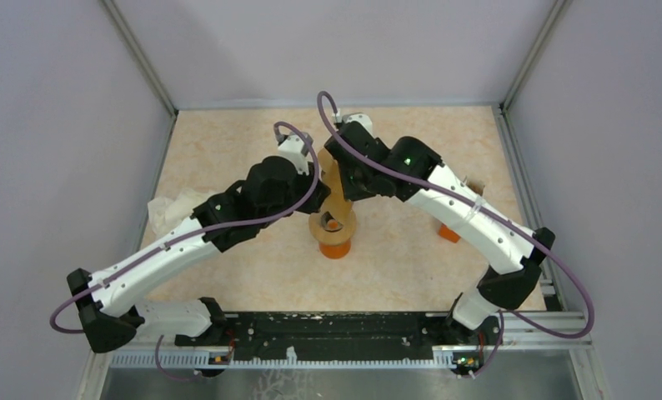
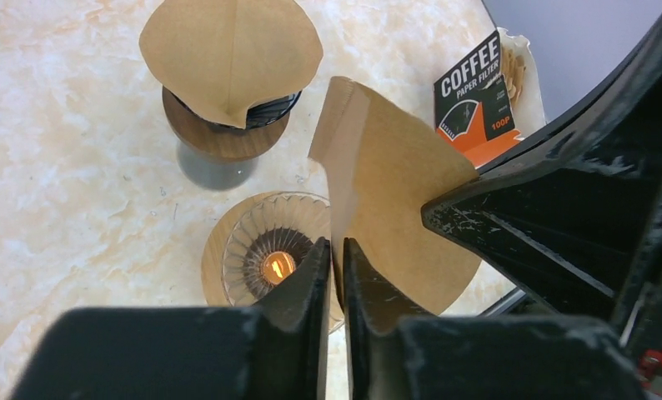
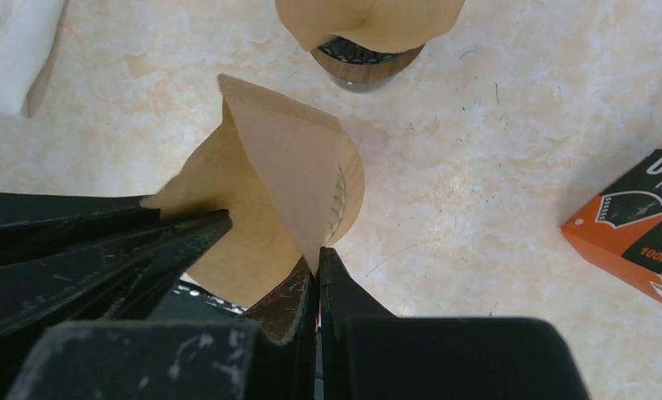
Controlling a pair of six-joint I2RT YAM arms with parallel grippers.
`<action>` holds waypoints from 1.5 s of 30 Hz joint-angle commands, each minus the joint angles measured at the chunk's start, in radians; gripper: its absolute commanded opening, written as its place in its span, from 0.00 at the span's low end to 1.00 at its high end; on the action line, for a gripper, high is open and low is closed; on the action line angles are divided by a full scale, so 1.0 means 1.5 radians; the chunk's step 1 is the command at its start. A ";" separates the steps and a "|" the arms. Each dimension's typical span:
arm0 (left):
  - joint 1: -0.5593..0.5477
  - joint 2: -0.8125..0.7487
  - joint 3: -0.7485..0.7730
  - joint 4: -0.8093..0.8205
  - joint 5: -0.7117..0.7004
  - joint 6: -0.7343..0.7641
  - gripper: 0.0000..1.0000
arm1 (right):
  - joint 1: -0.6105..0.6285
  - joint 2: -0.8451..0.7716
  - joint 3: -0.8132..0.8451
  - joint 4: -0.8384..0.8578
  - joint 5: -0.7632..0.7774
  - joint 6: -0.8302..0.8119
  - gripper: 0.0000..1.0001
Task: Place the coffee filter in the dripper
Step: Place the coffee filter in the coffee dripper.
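A brown paper coffee filter (image 2: pixel 394 192) hangs, partly spread open, just above the glass dripper (image 2: pixel 261 250), which has a wooden collar and stands on an orange base (image 1: pixel 334 247). My left gripper (image 2: pixel 334 243) has closed to a narrow slit on the filter's near edge. My right gripper (image 3: pixel 318 254) is shut on the opposite edge of the filter (image 3: pixel 286 167). In the top view both grippers meet over the dripper (image 1: pixel 332 223), with the filter (image 1: pixel 334 185) between them.
A second dripper with a filter in it (image 2: pixel 232 58) stands on a grey stand beyond the first. An orange and black filter box (image 2: pixel 478 100) lies to the right. A white cloth (image 1: pixel 165 208) lies at the left.
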 commanded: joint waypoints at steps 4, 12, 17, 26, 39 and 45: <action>-0.005 0.004 0.063 -0.095 -0.019 0.006 0.03 | 0.010 -0.036 -0.026 0.026 0.001 -0.013 0.00; -0.005 0.023 0.104 -0.188 -0.033 0.006 0.00 | 0.010 -0.040 -0.031 0.033 -0.008 -0.028 0.03; -0.005 0.029 0.120 -0.216 -0.034 0.007 0.00 | 0.009 -0.047 -0.038 0.030 -0.009 -0.037 0.03; -0.004 0.028 0.113 -0.251 -0.042 0.010 0.00 | -0.013 -0.065 -0.083 0.050 -0.044 -0.048 0.02; 0.022 0.051 0.115 -0.250 0.008 0.036 0.00 | -0.052 -0.065 -0.127 0.096 -0.105 -0.071 0.02; 0.037 0.073 0.109 -0.251 0.046 0.049 0.00 | -0.064 -0.061 -0.151 0.104 -0.117 -0.079 0.02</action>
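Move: The coffee filter hangs between the grippers: its middle is about 1 cm ahead of the left hand, 2 cm to its right and 3 cm below. From the right hand, which already holds it, the glass dripper lies roughly 3 cm ahead, 4 cm left and 13 cm down, on its orange carafe some 6 cm below it. The second dripper stands about 13 cm beyond the first, level with it sideways. Shut the left fingers on the filter's near-side edge, then draw that gripper out to the left and down, about 4 cm each way after a slight rise, rolling its left side up and tipping it down, nearly 20 degrees in all. Keep the right pinch and sink that hand about 4 cm towards the dripper, easing slightly right so the paper spreads between them. ##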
